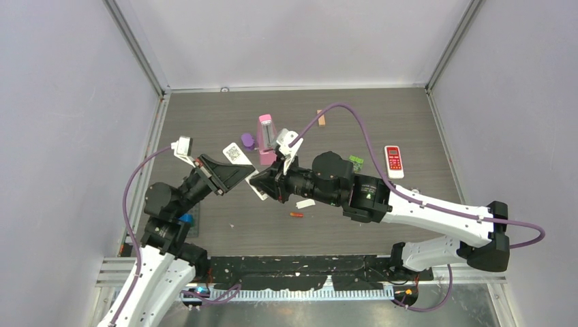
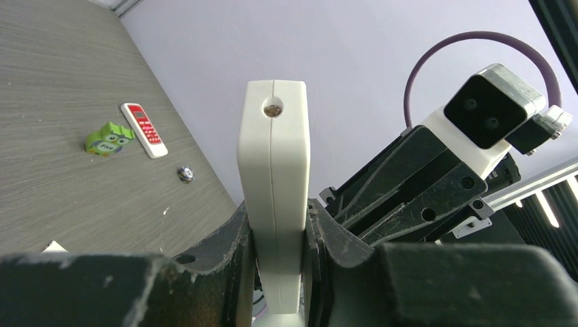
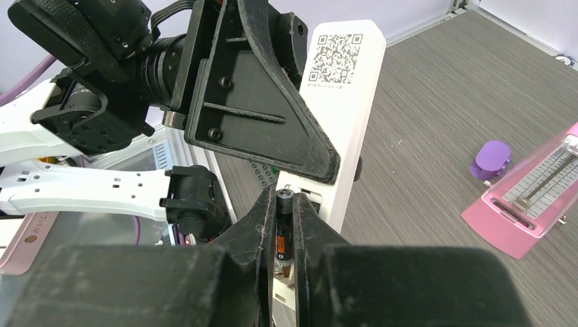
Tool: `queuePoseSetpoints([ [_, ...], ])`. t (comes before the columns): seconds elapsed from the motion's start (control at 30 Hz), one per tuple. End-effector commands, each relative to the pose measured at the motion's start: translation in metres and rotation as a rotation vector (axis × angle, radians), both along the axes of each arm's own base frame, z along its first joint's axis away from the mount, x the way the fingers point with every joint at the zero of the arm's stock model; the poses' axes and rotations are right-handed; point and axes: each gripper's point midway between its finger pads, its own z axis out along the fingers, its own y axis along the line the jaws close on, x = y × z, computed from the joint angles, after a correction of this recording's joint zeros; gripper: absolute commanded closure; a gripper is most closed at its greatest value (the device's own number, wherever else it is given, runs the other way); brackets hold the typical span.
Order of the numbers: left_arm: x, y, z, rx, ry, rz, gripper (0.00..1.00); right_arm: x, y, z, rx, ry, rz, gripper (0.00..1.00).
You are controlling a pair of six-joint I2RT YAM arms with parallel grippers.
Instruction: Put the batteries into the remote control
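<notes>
My left gripper is shut on a white remote control and holds it up off the table. In the left wrist view the remote stands on edge between the fingers. Its back carries a QR label, and an open compartment shows at its lower end. My right gripper is shut on a dark battery with an orange band, held lengthwise right at that compartment. A red-orange battery lies on the table below the arms, near a small white cover piece.
A second, red-and-white remote lies at the right beside a green owl figure. A pink metronome and a purple cap stand behind the grippers. A small wooden block sits further back.
</notes>
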Motion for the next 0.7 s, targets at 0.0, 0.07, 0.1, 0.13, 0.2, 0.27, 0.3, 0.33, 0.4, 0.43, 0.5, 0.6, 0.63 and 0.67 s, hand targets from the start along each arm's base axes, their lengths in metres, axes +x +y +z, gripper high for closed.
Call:
queuePoseSetpoints([
  [0.0,-0.007,0.005,0.029,-0.027,-0.090,0.020,1.00,-0.005,0.004,0.004,0.021,-0.016,0.025,0.90],
  [0.07,-0.007,0.005,0.028,-0.027,-0.089,0.019,1.00,-0.005,0.004,0.001,0.009,-0.012,0.025,0.89],
  [0.1,-0.007,0.005,0.028,-0.028,-0.090,0.019,1.00,-0.005,0.005,0.001,0.005,-0.011,0.025,0.88],
  [0.13,-0.007,0.005,0.028,-0.027,-0.089,0.019,1.00,-0.005,0.004,0.000,-0.001,-0.010,0.024,0.87],
  [0.2,-0.007,0.005,0.027,-0.027,-0.086,0.019,1.00,-0.005,0.004,-0.001,-0.011,-0.005,0.023,0.83],
  [0.27,-0.006,0.005,0.027,-0.027,-0.087,0.020,1.00,-0.005,0.004,0.001,-0.013,0.004,0.018,0.77],
  [0.3,-0.006,0.005,0.027,-0.028,-0.085,0.020,1.00,-0.004,0.004,0.003,-0.014,0.006,0.013,0.75],
  [0.33,-0.006,0.005,0.027,-0.028,-0.085,0.020,1.00,-0.003,0.003,0.004,-0.012,0.011,0.009,0.70],
  [0.4,-0.006,0.005,0.026,-0.027,-0.081,0.020,1.00,-0.003,0.002,0.009,-0.003,0.019,0.001,0.65],
  [0.43,-0.005,0.005,0.025,-0.026,-0.080,0.020,1.00,-0.003,0.002,0.013,0.006,0.025,-0.002,0.60],
  [0.5,-0.005,0.005,0.023,-0.025,-0.076,0.021,1.00,-0.003,0.001,0.021,0.020,0.035,-0.008,0.54],
  [0.6,-0.003,0.005,0.019,-0.024,-0.068,0.026,1.00,-0.003,-0.002,0.031,0.042,0.049,-0.020,0.49],
  [0.63,-0.003,0.005,0.018,-0.022,-0.066,0.028,1.00,-0.003,-0.003,0.036,0.051,0.055,-0.027,0.47],
  [0.67,-0.003,0.005,0.018,-0.023,-0.067,0.029,1.00,-0.003,-0.005,0.042,0.064,0.054,-0.030,0.46],
])
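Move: Just at the right fingertips, within about 1 cm, is the black battery they still pinch in the open slot of the white remote; the remote's middle lies some 4 cm ahead, 3 cm left and 2 cm higher. About 33 cm below on the table, the red battery is some 2 cm ahead and 9 cm right, the pink metronome some 25 cm straight ahead. From the left hand, the black battery is roughly 4 cm back, 2 cm right and 2 cm lower. Spreading its fingers from a nearly shut grip to about half open, the right hand lets go of the black battery in the remote's slot. It sinks about 1 cm while opening, then rises by a little more than that, easing slightly back towards its base, with hardly any turn. The left hand keeps its pinch on the remote and holds it steady. ##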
